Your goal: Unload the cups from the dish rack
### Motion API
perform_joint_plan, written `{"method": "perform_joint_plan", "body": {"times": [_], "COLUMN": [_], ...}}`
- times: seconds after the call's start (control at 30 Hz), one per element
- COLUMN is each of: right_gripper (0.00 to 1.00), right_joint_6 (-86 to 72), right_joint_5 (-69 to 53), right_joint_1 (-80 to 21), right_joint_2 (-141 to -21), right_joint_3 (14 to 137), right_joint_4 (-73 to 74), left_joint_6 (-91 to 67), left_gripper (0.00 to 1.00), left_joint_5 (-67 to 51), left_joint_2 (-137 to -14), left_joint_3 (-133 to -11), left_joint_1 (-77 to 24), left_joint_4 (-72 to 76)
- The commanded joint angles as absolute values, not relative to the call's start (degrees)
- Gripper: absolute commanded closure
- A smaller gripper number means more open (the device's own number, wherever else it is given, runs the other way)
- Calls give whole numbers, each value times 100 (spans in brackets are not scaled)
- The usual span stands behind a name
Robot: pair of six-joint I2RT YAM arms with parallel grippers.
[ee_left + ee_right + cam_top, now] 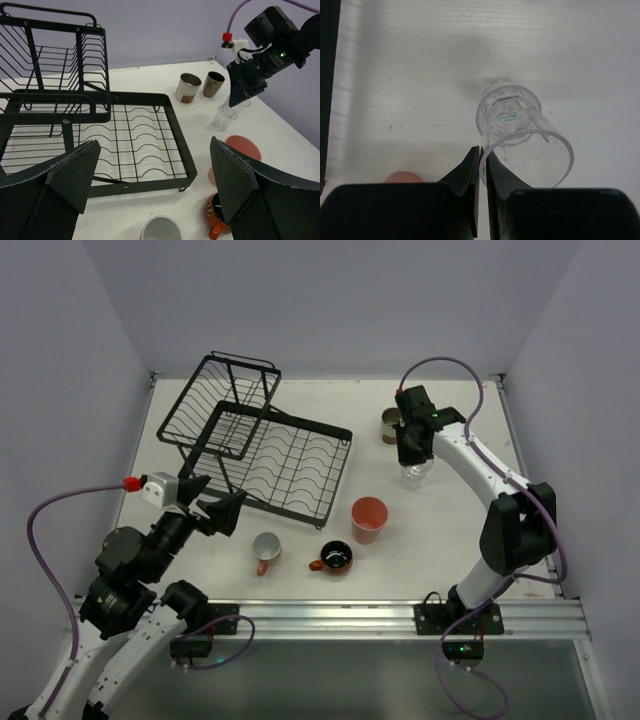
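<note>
The black wire dish rack [262, 443] stands at the table's back left; no cup shows in it. My right gripper [482, 156] is shut on the rim of a clear glass [525, 145], which hangs tilted just over the table at the right [415, 476]. My left gripper [215, 498] hovers open and holds nothing at the rack's near corner [165, 175]. On the table stand a salmon-pink tumbler [368, 519], an orange-red mug [335, 558], a handled mug [266, 550], a cream-and-brown cup [188, 88] and a small brown cup [213, 84].
Grey walls close the table at the back and both sides. A metal rail [400, 618] runs along the near edge between the arm bases. The right arm's cable [445, 365] loops above the back right corner.
</note>
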State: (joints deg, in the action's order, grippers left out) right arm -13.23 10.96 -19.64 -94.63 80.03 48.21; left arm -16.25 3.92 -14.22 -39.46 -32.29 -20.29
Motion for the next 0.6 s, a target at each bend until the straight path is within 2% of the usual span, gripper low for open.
{"method": "perform_joint_plan", "body": {"times": [0.0,0.2,0.3,0.4,0.43,0.57], "right_gripper": [100,100,94,77,66,50], "right_joint_6": [-1187,-1178,-1169,-1169,-1178,-1195], "right_joint_5": [1125,1072,1081,1116,1125,1107], "right_joint_1": [-1907,-1898,-1890,-1890,-1890,-1890], "right_joint_2": [-9641,-9887,-9923,-9879,-9835,-9563], "right_joint_3": [8279,8288,8288,8314,8323,8332], "right_joint_4": [4588,4430,4386,4386,4394,4342], "left_joint_6": [-1485,-1494,-1512,-1520,-1521,-1538], "left_gripper": [0,0,0,0,0,0], "left_joint_5": [448,439,448,475,475,457], "left_joint_2": [-1503,-1573,-1600,-1635,-1661,-1775], "left_joint_3": [-3920,-3955,-3964,-3999,-4016,-4148], "left_joint_1": [-3243,-3243,-3243,-3243,-3252,-3252], "left_joint_4": [-1890,-1890,-1890,-1898,-1898,-1898]}}
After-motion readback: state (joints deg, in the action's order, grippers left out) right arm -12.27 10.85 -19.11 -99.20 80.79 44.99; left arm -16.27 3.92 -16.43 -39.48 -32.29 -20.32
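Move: With my right hand I hold one clear glass by the left side of its rim, its foot already at or just inside the standing glass. That standing glass lies about 2 cm ahead, 3 cm right and 8 cm below. The steel cup is some 13 cm ahead and 1 cm left, the brown cup 13 cm ahead and 7 cm right, the red cup 8 cm back and 7 cm left. From my left hand the standing glass is roughly 19 cm ahead, 37 cm right and 27 cm down. I lower the held glass about 2.5 cm with my right hand, easing some 2 cm forward as I go, so its foot sinks deeper into the standing glass. Once down, I spread my fingers to about half open, letting go of the rim wall between them, and begin to drift up slightly with the wrist angle kept. ##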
